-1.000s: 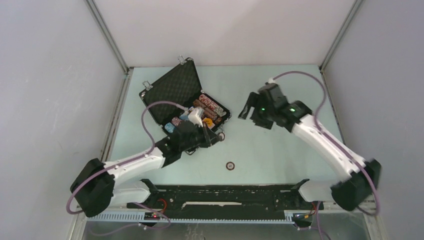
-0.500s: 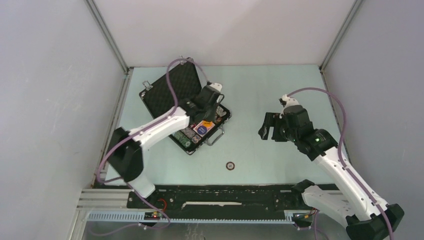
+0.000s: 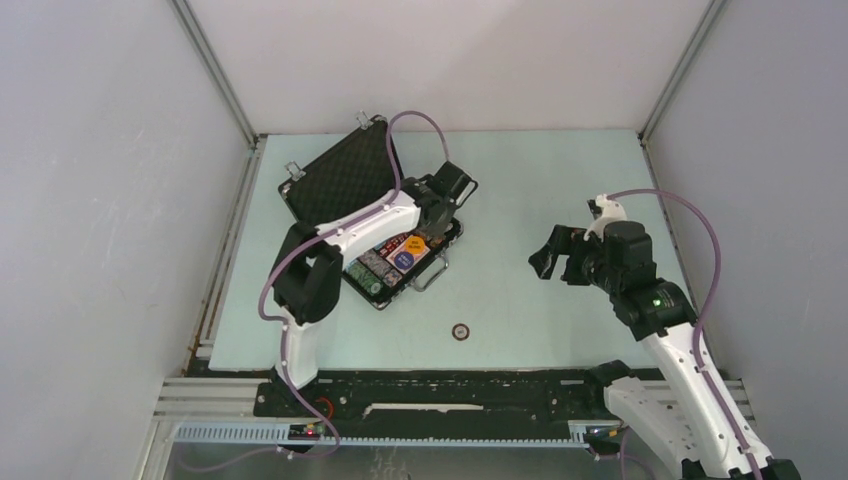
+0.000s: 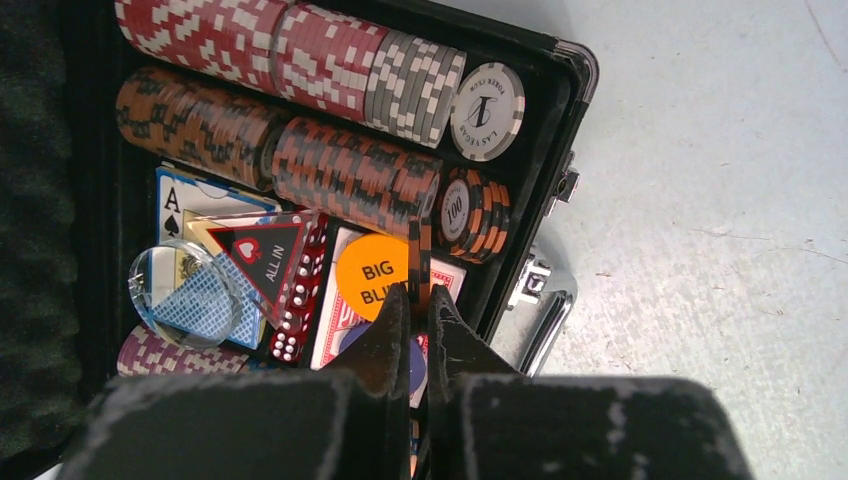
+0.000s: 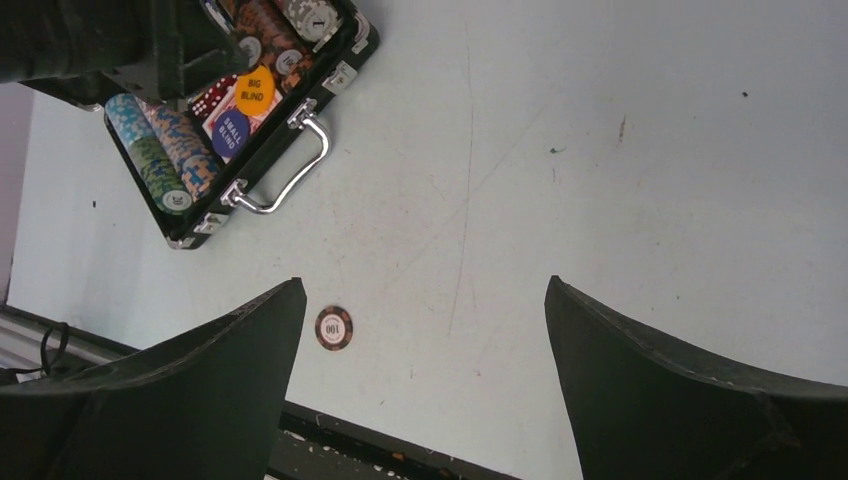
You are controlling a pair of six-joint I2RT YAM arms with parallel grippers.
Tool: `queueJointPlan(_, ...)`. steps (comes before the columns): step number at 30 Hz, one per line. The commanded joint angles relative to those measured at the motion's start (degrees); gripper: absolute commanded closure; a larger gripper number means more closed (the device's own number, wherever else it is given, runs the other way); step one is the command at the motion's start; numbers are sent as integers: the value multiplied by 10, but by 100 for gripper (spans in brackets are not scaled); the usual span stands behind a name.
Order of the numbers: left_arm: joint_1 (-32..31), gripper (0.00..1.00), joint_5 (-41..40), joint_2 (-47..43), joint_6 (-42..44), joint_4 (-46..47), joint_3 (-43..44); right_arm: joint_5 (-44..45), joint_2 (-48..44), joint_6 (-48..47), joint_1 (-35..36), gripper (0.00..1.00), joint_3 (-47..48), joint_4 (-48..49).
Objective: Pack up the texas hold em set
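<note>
The black briefcase (image 3: 345,182) lies open at the back left, foam lid up. Its base (image 4: 568,110) holds rows of poker chips (image 4: 330,75), card decks, red dice, a triangular "ALL IN" marker (image 4: 262,250) and an orange "BIG BLIND" button (image 4: 372,275). My left gripper (image 3: 434,214) is over the case's right end, shut on two orange-and-black poker chips (image 4: 420,262) held edge-on just above the chip rows. My right gripper (image 3: 546,262) is open and empty above the table's right half. A loose "100" chip (image 3: 461,331) lies on the table; in the right wrist view (image 5: 333,327) it sits beside my left finger.
The case's silver handle (image 5: 290,170) sticks out toward the table's middle. The black front rail (image 3: 450,392) runs along the near edge. Grey walls enclose the pale green table (image 3: 540,170).
My left gripper has moved from the case's near side to its right end, still over the base. My right arm has drawn back to the right and toward the near edge.
</note>
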Motion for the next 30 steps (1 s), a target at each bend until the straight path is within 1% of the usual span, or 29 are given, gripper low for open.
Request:
queueJointPlan(1, -2, 100, -7, 21, 12, -12, 37, -31, -18, -13, -16, 0, -7, 30)
queueJointPlan(4, -4, 100, 4, 31, 16, -13, 44, -43, -23, -12, -23, 0, -13, 38)
queueJointPlan(10, -7, 100, -2, 53, 20, -13, 44, -53, -21, -11, -26, 0, -19, 44)
queueJointPlan(18, -7, 100, -49, 68, 34, -15, 60, -58, -20, -11, -27, 0, -22, 47)
queueJointPlan(20, -8, 93, -55, 69, 38, -11, 64, -60, -19, -10, -27, 1, -22, 48)
queueJointPlan(22, -7, 89, -54, 71, 42, -11, 71, -64, -19, -11, -27, 1, -23, 48)
queueJointPlan(24, -7, 83, -54, 74, 42, -19, 78, -65, -17, -10, -27, 1, -23, 48)
queueJointPlan(26, -7, 80, -52, 74, 40, -29, 81, -65, -18, -10, -27, 1, -24, 48)
queueJointPlan(30, -6, 71, -41, 53, 41, -30, 64, -67, -17, -11, -27, 2, -25, 49)
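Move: My left hand already pinches an orange-and-black chip on edge. The gap near the handle-side end of the orange chip row lies about 2 cm ahead and 5 cm below. BIG BLIND sits level fore and aft, some 4 cm to the left and 7 cm down; the white 1 chip is about 5 cm ahead, 4 cm right and 6 cm down. From my right hand the gap is roughly 17 cm ahead, 22 cm left and 16 cm below. I lower my left hand almost straight down, about 4 cm, rolling it a few degrees left side up, and feed the pinched chip into the gap between the long orange row and the loose chips at its end. There I open the fingers about a fifth of their range to let go of the chip, easing up and forward some 1.5 cm each. ##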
